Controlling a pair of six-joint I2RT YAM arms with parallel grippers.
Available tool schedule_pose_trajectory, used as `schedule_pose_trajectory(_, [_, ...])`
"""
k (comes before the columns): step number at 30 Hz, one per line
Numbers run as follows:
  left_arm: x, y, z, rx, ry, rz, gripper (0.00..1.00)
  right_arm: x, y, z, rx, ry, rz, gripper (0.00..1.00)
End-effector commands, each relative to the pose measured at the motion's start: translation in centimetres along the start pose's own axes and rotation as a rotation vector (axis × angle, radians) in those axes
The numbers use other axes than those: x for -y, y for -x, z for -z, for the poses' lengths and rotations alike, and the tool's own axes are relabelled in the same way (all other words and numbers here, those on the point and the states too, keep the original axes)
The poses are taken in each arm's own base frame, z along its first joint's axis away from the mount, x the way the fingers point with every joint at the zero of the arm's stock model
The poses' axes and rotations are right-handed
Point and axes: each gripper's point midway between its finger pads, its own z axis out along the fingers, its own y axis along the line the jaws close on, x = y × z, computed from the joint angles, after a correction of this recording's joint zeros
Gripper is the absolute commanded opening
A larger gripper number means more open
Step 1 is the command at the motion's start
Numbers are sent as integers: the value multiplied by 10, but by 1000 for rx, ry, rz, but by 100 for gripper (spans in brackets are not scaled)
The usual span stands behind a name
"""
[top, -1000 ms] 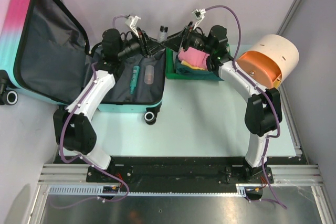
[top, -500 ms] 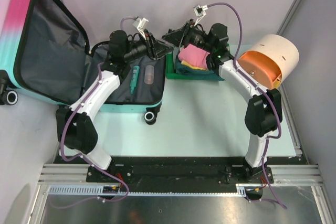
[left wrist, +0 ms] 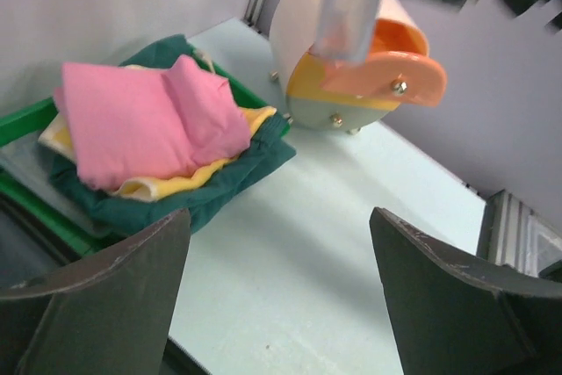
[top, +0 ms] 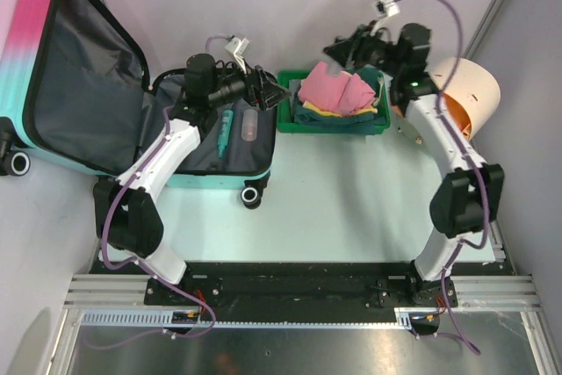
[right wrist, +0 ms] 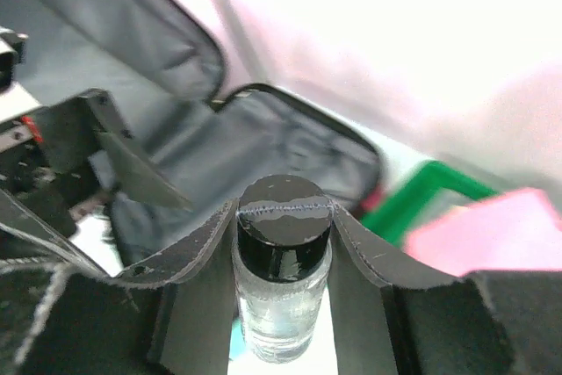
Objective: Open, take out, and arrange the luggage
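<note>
The luggage (top: 53, 59) lies open at the left, its pink-to-teal lid propped up and its grey-lined base (top: 189, 142) flat on the table. In the right wrist view my right gripper (right wrist: 283, 217) is shut on a small clear bottle (right wrist: 283, 292) with a black cap, held in the air above the middle of the green tray's far edge (top: 335, 67). My left gripper (top: 277, 94) hangs open and empty between the luggage and the tray, and its fingers (left wrist: 97, 296) frame bare table. A teal pen-like item (top: 226, 126) and a clear tube (top: 248, 123) lie in the luggage base.
A green tray (top: 285, 120) holds folded clothes, pink (top: 338, 87) on top of yellow and dark green. A white-and-orange cylinder (top: 470, 85) stands at the right behind the right arm. Frame posts run along both back corners.
My left gripper has opened and let go of the bottle. My right gripper has closed on it and swung right and back with it, away from the luggage.
</note>
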Motion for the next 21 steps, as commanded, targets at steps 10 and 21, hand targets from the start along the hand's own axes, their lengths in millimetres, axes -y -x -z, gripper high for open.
schedule_pose_trajectory(10, [-10, -8, 13, -32, 42, -75, 88, 86, 41, 198, -366, -569, 557, 0])
schedule_pose_trajectory(21, [-8, -3, 12, -25, 35, -79, 88, 141, 13, 257, -649, -808, 631, 0])
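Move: The right hand holds the clear black-capped bottle high up. The open orange drawer that it is taken to lies about 29 cm to the right, roughly level in reach and some 18 cm lower. The folded clothes in the green tray lie about 10 cm to the hand's right, 5 cm farther out and 25 cm below. The round cabinet's body is about 40 cm right and 5 cm ahead. From the left hand the drawer is roughly 38 cm right, 7 cm ahead, 12 cm lower. Sweep the right gripper fast to the right, about 25 cm, past the folded clothes towards the open orange drawer, keeping the bottle gripped. Stay high at first, then sink some 7 cm and draw back slightly, swinging the fingers from leftward to forward and about 30 degrees down. Let the empty, open left gripper drop about 3 cm, then stay. ##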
